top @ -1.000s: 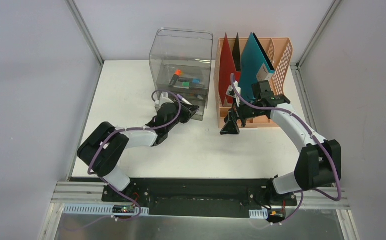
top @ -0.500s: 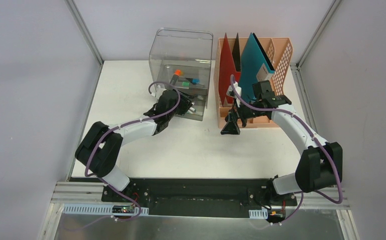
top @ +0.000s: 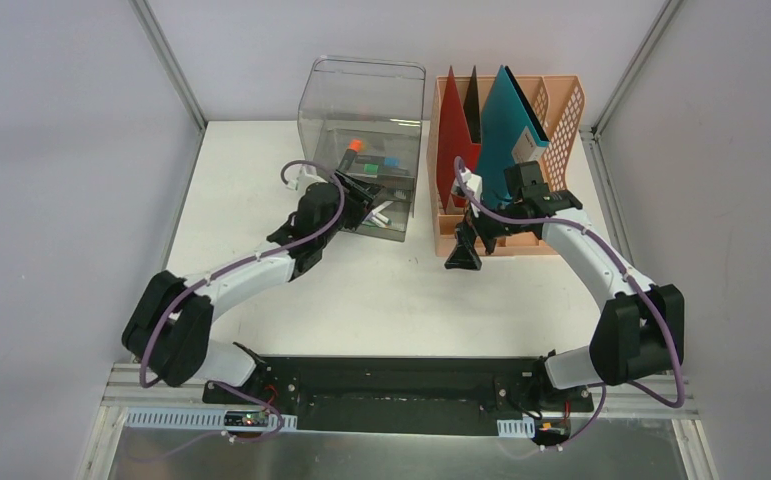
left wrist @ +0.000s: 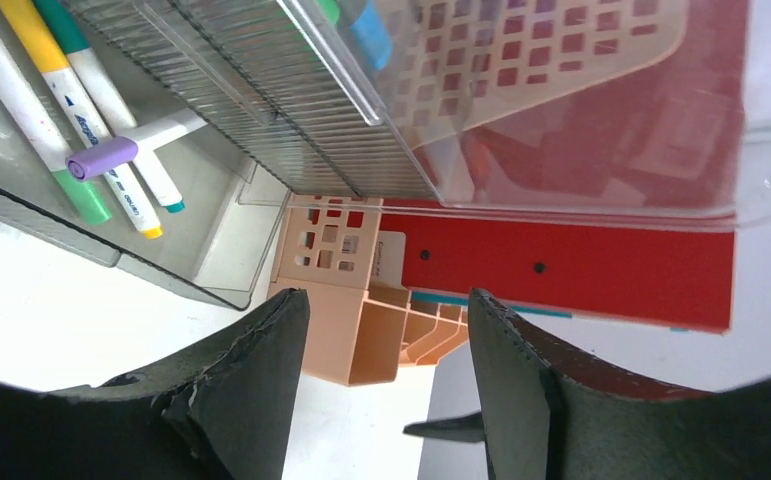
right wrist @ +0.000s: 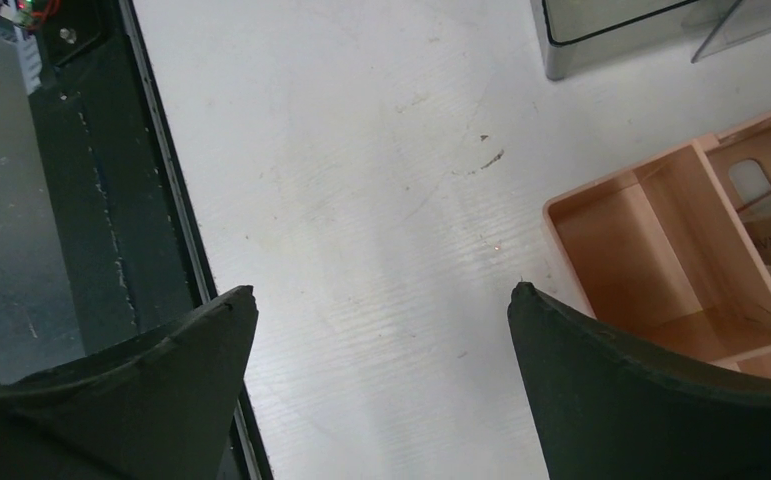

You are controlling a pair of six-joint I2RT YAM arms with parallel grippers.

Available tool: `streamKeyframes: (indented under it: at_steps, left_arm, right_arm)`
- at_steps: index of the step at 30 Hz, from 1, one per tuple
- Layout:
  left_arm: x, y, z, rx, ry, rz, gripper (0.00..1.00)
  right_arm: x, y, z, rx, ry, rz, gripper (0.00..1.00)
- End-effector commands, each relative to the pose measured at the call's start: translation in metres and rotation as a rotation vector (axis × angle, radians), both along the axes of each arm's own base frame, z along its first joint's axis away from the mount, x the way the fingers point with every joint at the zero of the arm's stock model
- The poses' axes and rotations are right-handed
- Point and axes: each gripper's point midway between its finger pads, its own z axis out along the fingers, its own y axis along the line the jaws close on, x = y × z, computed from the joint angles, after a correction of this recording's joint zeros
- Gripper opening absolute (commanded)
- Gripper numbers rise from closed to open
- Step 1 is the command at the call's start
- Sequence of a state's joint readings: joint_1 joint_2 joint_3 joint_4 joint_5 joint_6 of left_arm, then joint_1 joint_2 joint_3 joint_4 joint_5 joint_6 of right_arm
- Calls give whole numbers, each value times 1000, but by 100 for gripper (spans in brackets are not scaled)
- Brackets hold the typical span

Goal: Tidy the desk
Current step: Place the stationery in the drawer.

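The white desk (top: 261, 190) carries a clear drawer box (top: 361, 100) and a peach file rack (top: 561, 110). My left gripper (top: 366, 200) hangs at the box's pulled-out bottom drawer (left wrist: 211, 250). Its jaws (left wrist: 386, 300) are open, with nothing between them. Several markers (left wrist: 91, 150) lie in that drawer, one with a purple cap. My right gripper (top: 461, 255) points down at the desk (right wrist: 361, 150) just in front of the rack's left corner (right wrist: 661, 250). It is wide open (right wrist: 383, 290) and empty.
A red folder (top: 453, 140), a black one and a teal one (top: 506, 120) stand in the rack. More small items lie in the box's upper drawer (top: 371, 160). Aluminium rails and grey walls edge the desk. A black base strip (right wrist: 111, 200) runs along the near edge.
My left arm has drawn back a little at the drawer box and its jaws have opened. The right arm has barely moved.
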State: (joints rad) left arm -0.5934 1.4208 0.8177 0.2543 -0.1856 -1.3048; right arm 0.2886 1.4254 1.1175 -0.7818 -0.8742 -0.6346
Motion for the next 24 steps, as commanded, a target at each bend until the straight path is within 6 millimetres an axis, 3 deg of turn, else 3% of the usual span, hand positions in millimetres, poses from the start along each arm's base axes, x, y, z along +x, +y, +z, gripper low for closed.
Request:
streamKeyframes:
  at_steps: [1, 8, 18, 24]
  left_arm:
    - [-10, 20, 32, 51, -135, 3, 61]
    - [-38, 41, 49, 95, -248, -17, 63]
    - [-71, 62, 31, 126, -304, -31, 63]
    - [-83, 74, 14, 140, -275, -16, 63]
  right_arm:
    - [7, -10, 7, -50, -137, 14, 100]
    - [11, -18, 0, -103, -178, 20, 100]
    - [20, -44, -20, -270, -241, 29, 100]
    - [38, -59, -25, -367, -245, -81, 100]
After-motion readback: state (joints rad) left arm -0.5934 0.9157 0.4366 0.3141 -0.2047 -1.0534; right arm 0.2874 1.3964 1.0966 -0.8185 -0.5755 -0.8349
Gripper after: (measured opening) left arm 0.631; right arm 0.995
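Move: The white pen lies against the foot of the orange rack's front, about 4 cm ahead of the right hand, 7 cm to its right and some 11 cm below. The rack's front-left compartment is 7 cm ahead and 1 cm right of that hand, about 8 cm down. From the left hand the white pen is some 30 cm right, 12 cm back and 10 cm lower; the purple marker in the drawer is 2 cm ahead, 1 cm right and 7 cm below. The left hand, already empty, draws back about 8 cm and leftward 6 cm away from the purple marker, arching up some 4 cm before sinking most of that again, fingers staying part open and tipping up to nearly level. Meanwhile the right hand, wide open, gathers speed to its right and down, with a little forward, towards the white pen at the rack's foot, while its fingers swing about 20 degrees to point more steeply down; it doesn't reach the pen yet. ##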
